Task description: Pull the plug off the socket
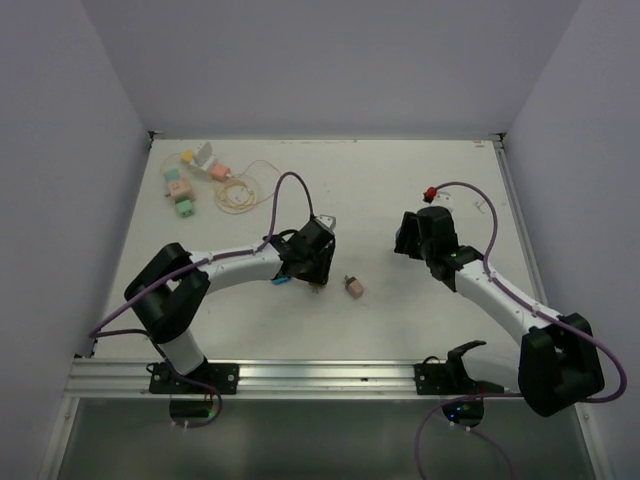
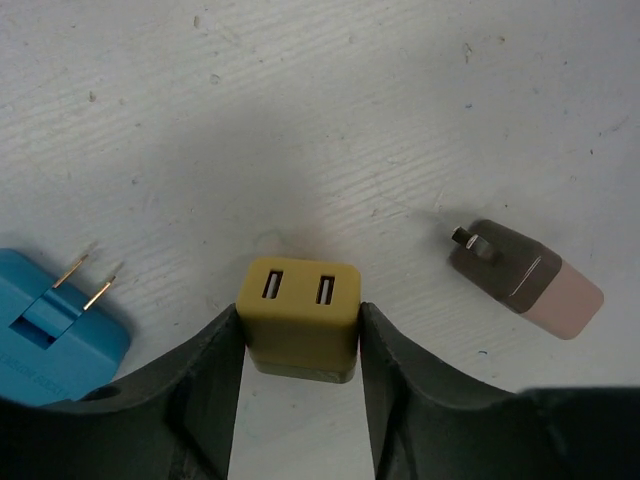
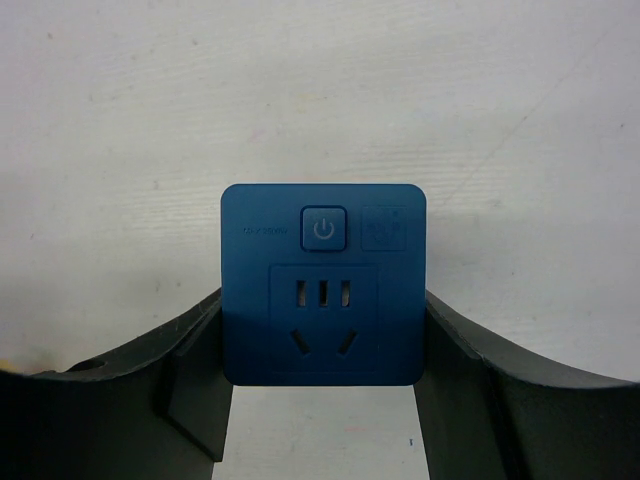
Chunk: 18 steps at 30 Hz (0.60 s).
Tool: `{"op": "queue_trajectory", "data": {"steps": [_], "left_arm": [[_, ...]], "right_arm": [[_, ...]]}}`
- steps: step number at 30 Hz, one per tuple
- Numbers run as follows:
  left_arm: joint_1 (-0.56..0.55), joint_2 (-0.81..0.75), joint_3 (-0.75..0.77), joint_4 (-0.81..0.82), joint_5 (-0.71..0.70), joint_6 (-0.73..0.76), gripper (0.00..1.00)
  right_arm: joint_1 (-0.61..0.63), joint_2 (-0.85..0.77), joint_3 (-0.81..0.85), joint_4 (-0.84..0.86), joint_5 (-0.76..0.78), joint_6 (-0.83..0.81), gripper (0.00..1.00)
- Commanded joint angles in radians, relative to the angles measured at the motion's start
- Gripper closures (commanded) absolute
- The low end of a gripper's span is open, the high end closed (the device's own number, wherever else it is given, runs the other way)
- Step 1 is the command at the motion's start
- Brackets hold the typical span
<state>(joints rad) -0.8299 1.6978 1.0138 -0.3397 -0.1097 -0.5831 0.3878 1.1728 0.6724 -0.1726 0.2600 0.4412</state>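
Note:
My left gripper (image 2: 300, 325) is shut on a small yellow plug adapter (image 2: 299, 300), whose face with two slots points at the camera. It rests on the table. My right gripper (image 3: 323, 320) is shut on a dark blue socket (image 3: 322, 290) that has a power button, and nothing sits in its holes. In the top view the left gripper (image 1: 310, 262) is at centre and the right gripper (image 1: 410, 240) is well to its right, so plug and socket are apart.
A light blue plug (image 2: 50, 335) with two prongs lies left of the left fingers. A grey and pink plug (image 2: 525, 280) lies to the right. Several coloured adapters (image 1: 180, 192) and a coiled cable (image 1: 240, 192) lie at the far left.

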Motion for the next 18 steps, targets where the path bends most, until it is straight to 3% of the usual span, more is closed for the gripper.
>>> {"op": "queue_trajectory", "data": {"steps": [1, 3, 4, 7, 8, 14, 18], "left_arm": [[-0.018, 0.017, 0.032, -0.039, -0.039, 0.025, 0.51], [-0.021, 0.005, 0.040, -0.044, -0.053, 0.026, 0.38], [-0.023, -0.003, 0.048, -0.048, -0.059, 0.026, 0.27], [-0.023, -0.041, 0.081, -0.074, -0.091, 0.035, 0.11], [-0.023, -0.053, 0.091, -0.082, -0.097, 0.040, 0.01], [0.003, -0.202, 0.111, -0.094, -0.128, 0.078, 0.00], [0.112, -0.360, 0.037, -0.050, -0.136, 0.103, 0.00]], "right_arm": [[-0.062, 0.047, 0.072, 0.030, 0.009, 0.057, 1.00], [-0.085, 0.083, 0.085, 0.045, 0.005, 0.068, 1.00], [-0.114, 0.096, 0.088, 0.051, -0.007, 0.073, 1.00], [-0.180, 0.152, 0.116, 0.077, -0.030, 0.094, 1.00], [-0.199, 0.168, 0.125, 0.088, -0.041, 0.099, 1.00], [-0.325, 0.307, 0.203, 0.208, -0.120, 0.151, 1.00], [-0.382, 0.418, 0.301, 0.251, -0.175, 0.137, 1.00]]}}
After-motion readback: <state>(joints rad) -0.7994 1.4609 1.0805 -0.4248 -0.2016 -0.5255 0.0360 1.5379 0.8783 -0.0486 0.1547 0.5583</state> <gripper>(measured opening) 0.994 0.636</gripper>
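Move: The left fingers still hold the yellow plug, centred between their tips and at or just above the table. The blue plug lies about 9 cm to this hand's left and 2 cm farther out; the pink plug about 8 cm to its right and 1 cm nearer, both some 2 cm lower. The right hand has the blue socket between its fingers; from it the yellow plug is roughly 19 cm left, 7 cm back and 9 cm down. The left fingers let go of the yellow plug, spreading from half open to fully wide down at the table, and then the hand climbs straight off it by about 10 cm, drifting slightly forward as it tips up. The right hand keeps its grip on the socket and carries it forward and to the right, away from the plugs, some 13 cm in all, sinking a little and turning about 20 degrees clockwise. ##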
